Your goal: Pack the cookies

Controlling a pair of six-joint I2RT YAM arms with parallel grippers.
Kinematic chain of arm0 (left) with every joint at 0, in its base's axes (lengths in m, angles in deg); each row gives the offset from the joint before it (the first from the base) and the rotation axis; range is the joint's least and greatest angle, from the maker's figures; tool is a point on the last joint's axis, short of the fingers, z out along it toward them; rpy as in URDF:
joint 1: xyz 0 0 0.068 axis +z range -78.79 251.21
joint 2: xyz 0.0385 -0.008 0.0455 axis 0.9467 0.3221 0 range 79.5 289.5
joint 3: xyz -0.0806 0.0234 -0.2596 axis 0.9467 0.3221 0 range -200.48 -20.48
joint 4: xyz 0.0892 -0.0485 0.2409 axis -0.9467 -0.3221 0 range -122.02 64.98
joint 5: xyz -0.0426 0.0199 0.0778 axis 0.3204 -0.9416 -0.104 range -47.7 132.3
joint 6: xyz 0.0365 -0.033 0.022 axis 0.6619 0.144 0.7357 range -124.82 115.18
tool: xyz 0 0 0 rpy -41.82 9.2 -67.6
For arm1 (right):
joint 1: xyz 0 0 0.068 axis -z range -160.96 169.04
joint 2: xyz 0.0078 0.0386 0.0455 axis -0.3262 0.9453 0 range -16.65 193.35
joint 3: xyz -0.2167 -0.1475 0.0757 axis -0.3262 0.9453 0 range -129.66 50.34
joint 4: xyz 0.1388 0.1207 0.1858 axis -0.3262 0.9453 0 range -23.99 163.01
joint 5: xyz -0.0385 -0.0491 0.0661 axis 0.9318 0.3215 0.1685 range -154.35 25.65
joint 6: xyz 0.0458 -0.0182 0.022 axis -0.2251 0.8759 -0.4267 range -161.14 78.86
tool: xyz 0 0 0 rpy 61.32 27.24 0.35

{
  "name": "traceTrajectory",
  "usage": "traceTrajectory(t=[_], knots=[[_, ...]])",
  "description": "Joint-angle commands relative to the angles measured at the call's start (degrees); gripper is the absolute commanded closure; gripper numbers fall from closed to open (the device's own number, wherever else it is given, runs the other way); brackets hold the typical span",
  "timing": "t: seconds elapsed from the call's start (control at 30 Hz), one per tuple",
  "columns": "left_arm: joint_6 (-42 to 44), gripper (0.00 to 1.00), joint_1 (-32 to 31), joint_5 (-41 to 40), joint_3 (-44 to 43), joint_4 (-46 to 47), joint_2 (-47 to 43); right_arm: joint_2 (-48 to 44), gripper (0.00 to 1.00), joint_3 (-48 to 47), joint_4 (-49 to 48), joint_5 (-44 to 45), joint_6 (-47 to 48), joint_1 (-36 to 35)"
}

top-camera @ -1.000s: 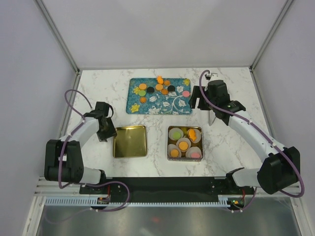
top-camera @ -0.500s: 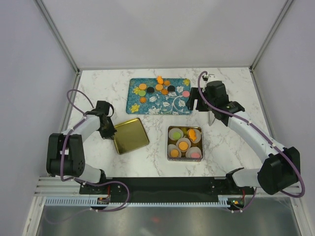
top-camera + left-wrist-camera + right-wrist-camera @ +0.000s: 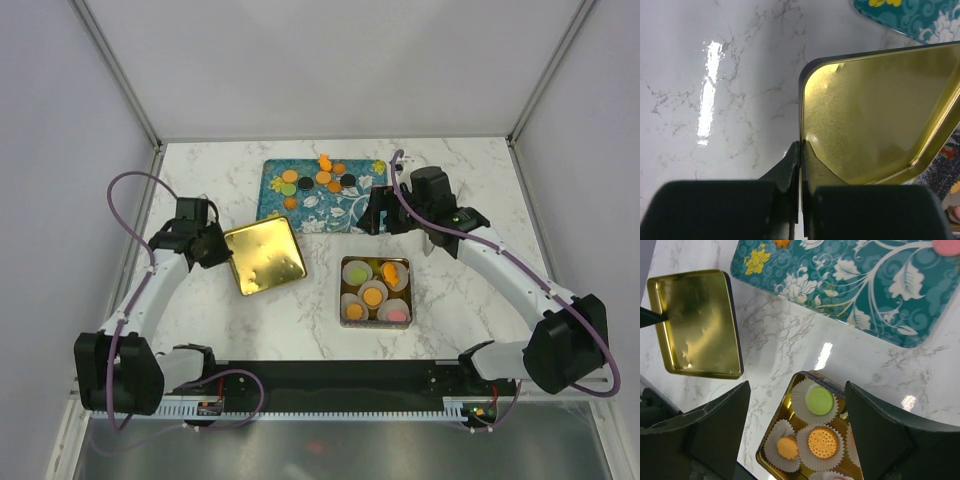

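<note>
Several round cookies point(image 3: 320, 178) in orange, green, black and pink lie on the teal flowered tray point(image 3: 350, 210). More cookies point(image 3: 372, 295) sit in white paper cups inside the small tin point(image 3: 346, 290); a green cookie point(image 3: 819, 400) and an orange one point(image 3: 823, 442) show in the right wrist view. My left gripper point(image 3: 210, 247) is shut on the left rim of the gold lid point(image 3: 265, 255), and its fingertips point(image 3: 801, 146) pinch that lid point(image 3: 875, 115). My right gripper point(image 3: 388, 218) hangs open by the tray's near right corner, above the tin point(image 3: 790, 405), holding nothing.
The teal tray point(image 3: 850, 285) lies at the back centre of the marble table. The gold lid point(image 3: 695, 322) sits left of the tin, turned at an angle. Enclosure walls ring the table on three sides.
My left gripper has shut on the lid's rim and carried it up and back, turning it. My right gripper has moved left, from beside the tray to over the tin's far edge.
</note>
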Motion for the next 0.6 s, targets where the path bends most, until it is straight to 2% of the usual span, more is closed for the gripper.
traceTrajectory(t=[0.0,0.27,0.57], knots=[[2.5,0.98,-0.6,5.9,-2.0,-0.2,-2.1,1.7,0.16,-2.1,-3.2,-6.7,0.1,-1.7],[1.1,0.98,-2.7,11.6,-3.7,0.0,-3.4,5.4,0.15,-2.1,-10.3,-12.6,-2.7,-7.2],[-2.7,0.98,-12.0,10.7,-6.5,1.2,-4.2,11.3,0.14,-3.1,-13.9,-13.7,-3.8,-9.1]])
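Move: The left hand pinches the gold lid's left edge; the cookie box it is bound for lies about 38 cm to its right, 8 cm back and 8 cm below. The teal tray sits some 20 cm ahead of that hand and 25 cm right. From the open right hand, the lid's middle is about 27 cm left, 6 cm back and 9 cm lower; the box is 13 cm back and 2 cm right, the tray 14 cm ahead and 12 cm left. Left carries the pinched lid about 8 cm right, rising, turning clockwise; right, open, swings 10 cm left towards it. ##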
